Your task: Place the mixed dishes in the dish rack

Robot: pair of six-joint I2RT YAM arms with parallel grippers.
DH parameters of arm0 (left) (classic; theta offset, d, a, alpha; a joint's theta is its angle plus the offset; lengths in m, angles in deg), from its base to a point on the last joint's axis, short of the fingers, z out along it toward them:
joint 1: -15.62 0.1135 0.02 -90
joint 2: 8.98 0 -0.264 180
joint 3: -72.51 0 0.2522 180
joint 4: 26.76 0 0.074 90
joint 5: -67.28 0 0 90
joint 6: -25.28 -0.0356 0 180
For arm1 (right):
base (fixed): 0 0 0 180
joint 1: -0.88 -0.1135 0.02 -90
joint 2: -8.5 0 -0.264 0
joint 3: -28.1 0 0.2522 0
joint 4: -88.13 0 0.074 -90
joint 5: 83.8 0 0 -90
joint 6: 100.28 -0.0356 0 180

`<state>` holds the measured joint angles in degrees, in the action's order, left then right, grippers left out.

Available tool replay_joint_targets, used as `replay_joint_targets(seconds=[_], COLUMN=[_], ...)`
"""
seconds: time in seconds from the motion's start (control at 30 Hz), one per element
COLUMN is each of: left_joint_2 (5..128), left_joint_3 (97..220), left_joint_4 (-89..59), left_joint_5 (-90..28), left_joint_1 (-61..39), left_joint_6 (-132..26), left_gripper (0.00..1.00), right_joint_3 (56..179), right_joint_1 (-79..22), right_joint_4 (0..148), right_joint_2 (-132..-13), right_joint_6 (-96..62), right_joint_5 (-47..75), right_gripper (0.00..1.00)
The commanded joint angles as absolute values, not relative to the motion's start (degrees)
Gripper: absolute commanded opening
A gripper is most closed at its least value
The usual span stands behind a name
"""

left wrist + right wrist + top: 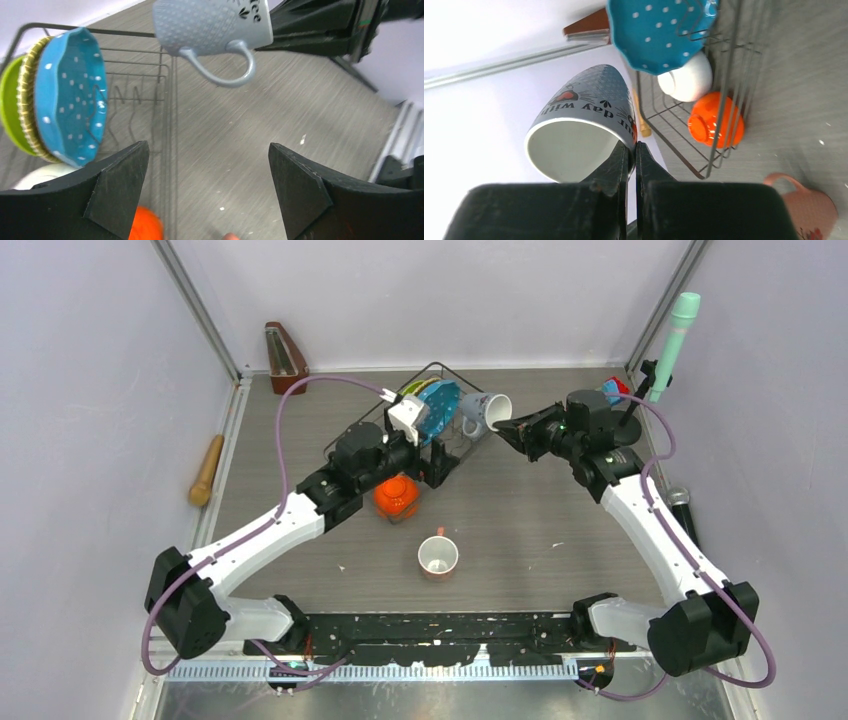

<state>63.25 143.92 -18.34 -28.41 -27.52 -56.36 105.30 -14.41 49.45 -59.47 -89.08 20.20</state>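
My right gripper (631,147) is shut on the rim of the grey mug (584,110) and holds it in the air, mouth toward the wrist, just right of the dish rack (432,375). The white-dotted blue plate (70,95) stands on edge in the rack, with a yellow plate (27,100) and a lime-green plate (10,105) behind it. A white bowl (686,77) sits below them. The orange bowl (397,497) lies at the rack's near end, partly under my left arm. My left gripper (207,150) hovers open and empty beside the rack, below the mug. The pink mug (437,557) stands upright on the table.
A wooden metronome (285,358) stands at the back left and a wooden rolling pin (207,470) lies along the left wall. At the back right are a mint-green cylinder (680,335) and colourful toy blocks (615,390). Walls close in three sides.
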Motion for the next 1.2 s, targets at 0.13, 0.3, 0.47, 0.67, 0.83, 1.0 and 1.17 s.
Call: replay_joint_targets(seconds=[0.13, 0.3, 0.47, 0.67, 0.83, 1.0, 1.17], left_joint_2=[67.41, 67.37, 72.54, 69.55, 70.29, 71.04, 71.87], left_joint_3=[153.86, 148.63, 154.33, 154.11, 155.30, 155.72, 155.00], left_joint_4=[-18.76, -39.01, -42.78, -34.37, -35.15, -36.75, -39.81], left_joint_5=[-41.94, -52.58, -65.09, -60.99, -60.85, -60.58, -60.97], left_joint_1=[-22.56, -18.36, -16.29, -15.94, -15.55, -14.53, -14.27], left_joint_6=[-19.81, 0.56, 9.62, 1.89, 1.29, 1.57, 2.56], left_gripper=[0.89, 0.86, 0.73, 0.63, 0.53, 0.49, 0.22], right_joint_3=[96.32, 96.26, 101.45, 101.83, 99.93, 99.45, 97.47], right_joint_1=[-14.08, -13.57, -13.27, -13.58, -13.94, -14.14, -14.46], right_joint_4=[85.60, 99.75, 118.28, 131.77, 126.07, 118.72, 117.01], right_joint_2=[-55.22, -58.17, -68.79, -74.39, -72.16, -69.68, -68.13], right_joint_6=[-82.51, -82.77, -96.37, -106.13, -100.75, -95.01, -92.54], right_joint_5=[27.49, 35.08, 48.20, 52.66, 53.05, 53.66, 54.21], right_gripper=[0.00, 0.00, 0.00, 0.00, 0.00, 0.00, 0.00])
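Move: The grey patterned mug, held by its rim in the right gripper, is about 7 cm ahead of the left hand, 6 cm to its right and 2 cm higher. Counted from the left hand, the blue plate stands 14 cm ahead, 1 cm left, 12 cm below; the orange bowl 10 cm left, 1 cm back, 19 cm below. From the right hand, the left gripper is roughly 10 cm to the left, 4 cm back and about level. Raise the held mug about 10 cm and carry it left above the rack with the right gripper, swinging those fingers left and up to just above level, then ease slightly back; keep the rim pinched. Bring the left gripper up 10 cm and slightly right to meet it, rolling some 50 degrees until its fingers point mostly right, and close them around the mug's handle. ##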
